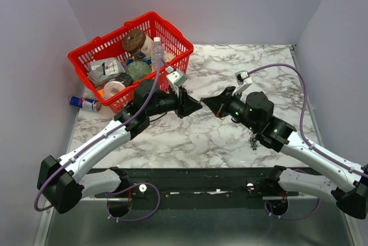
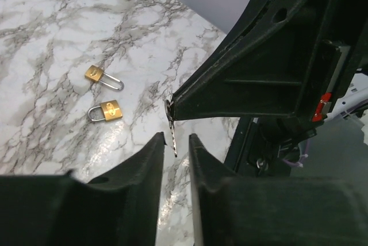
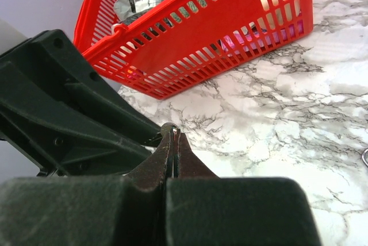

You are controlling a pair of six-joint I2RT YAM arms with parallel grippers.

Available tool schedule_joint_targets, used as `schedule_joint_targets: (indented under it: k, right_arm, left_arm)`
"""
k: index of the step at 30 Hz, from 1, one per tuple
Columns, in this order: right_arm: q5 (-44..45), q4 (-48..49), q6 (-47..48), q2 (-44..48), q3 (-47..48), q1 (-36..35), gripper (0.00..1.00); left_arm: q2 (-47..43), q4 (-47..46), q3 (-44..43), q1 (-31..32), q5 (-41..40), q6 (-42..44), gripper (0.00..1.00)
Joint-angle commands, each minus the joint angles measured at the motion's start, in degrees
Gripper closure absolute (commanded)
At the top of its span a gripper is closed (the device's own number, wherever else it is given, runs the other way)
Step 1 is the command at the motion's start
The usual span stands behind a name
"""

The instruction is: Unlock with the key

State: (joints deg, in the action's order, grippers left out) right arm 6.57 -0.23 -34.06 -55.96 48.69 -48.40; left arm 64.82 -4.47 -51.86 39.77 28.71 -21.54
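My right gripper (image 1: 206, 101) is shut on the key's head (image 3: 168, 126) above the table's middle. In the left wrist view the key's thin metal blade (image 2: 172, 133) hangs down from the right gripper's tip. My left gripper (image 1: 194, 106) faces it tip to tip. Its jaws (image 2: 177, 139) stand a little apart, and the blade's end is just ahead of the gap, untouched. Two small brass padlocks with silver shackles (image 2: 95, 74) (image 2: 106, 111) lie on the marble beyond, apart from both grippers.
A red basket (image 1: 112, 33) full of groceries stands at the back left, also in the right wrist view (image 3: 230, 27). A drink can (image 1: 83, 103) lies beside it. A small dark item (image 1: 253, 141) lies by the right arm.
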Motion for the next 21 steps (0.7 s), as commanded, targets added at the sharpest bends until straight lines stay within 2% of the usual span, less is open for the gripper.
schedule_joint_targets:
  k: [1, 4, 7, 9, 10, 11, 14, 17, 21]
  right_arm:
    - [-0.41, 0.41, 0.05, -0.72, 0.01, -0.38, 0.99]
    - [-0.59, -1.25, 0.66, -1.34, 0.44, -0.38, 0.99]
    - [-0.24, -4.68, 2.77, -2.22, 2.29, -0.38, 0.99]
    - [0.81, -7.66, 4.61, -1.78, 3.34, -0.38, 0.91]
    - [1.08, -8.64, 5.14, -1.43, 3.61, -0.46, 0.86]
    - [1.17, -9.52, 5.93, -0.82, 3.87, -0.38, 0.67]
    - [1.26, -14.35, 8.66, 1.55, 5.45, -0.29, 0.28]
    - [-1.46, -18.31, 12.52, 4.28, 6.94, -0.29, 0.13]
    - [-14.0, -20.6, 18.67, 6.83, 7.56, -0.2, 0.13]
  left_arm:
    - [-0.83, -1.68, -0.09, 0.31, 1.35, 0.27, 0.85]
    - [-0.92, -1.59, 0.0, 0.4, 1.7, 1.5, 1.0]
    - [-1.27, -1.25, 0.0, 0.4, 2.31, 3.17, 1.0]
    - [-1.36, -0.37, -0.61, 0.31, 3.1, 4.74, 1.0]
    - [-1.53, 0.59, -1.22, 0.4, 4.15, 6.41, 1.0]
    - [-1.45, 1.12, -1.49, 0.4, 4.95, 7.21, 1.0]
    - [-1.71, 3.5, -2.55, 0.4, 8.8, 10.46, 1.0]
    - [-1.71, 5.96, -3.69, 0.4, 14.33, 13.18, 1.0]
    - [-1.97, 6.32, -4.04, 0.48, 22.76, 14.33, 1.0]
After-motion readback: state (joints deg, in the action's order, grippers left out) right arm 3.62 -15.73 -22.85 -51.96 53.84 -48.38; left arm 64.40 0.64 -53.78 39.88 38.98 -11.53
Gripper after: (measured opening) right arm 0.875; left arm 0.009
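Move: The key is already in the right fingers, about 1 cm back and 1 cm left of that hand's point. Its free end reaches between the half-open left fingers; from the left hand the key's middle lies some 1 cm ahead and 1 cm right, at the same height. The near padlock lies about 24 cm below the left hand, 6 cm ahead and 10 cm right of it; the second is 5 cm farther out and 3 cm more to the right. The left fingers close on the key's free end while the right ones still pinch the other. Once they are shut, the right fingers open wide and let go; the right hand sinks about 1 cm, then draws back and to its right, rolling its left side down. Keeping its grip, the left hand swings back about 3 cm, turning some 10 degrees clockwise. ##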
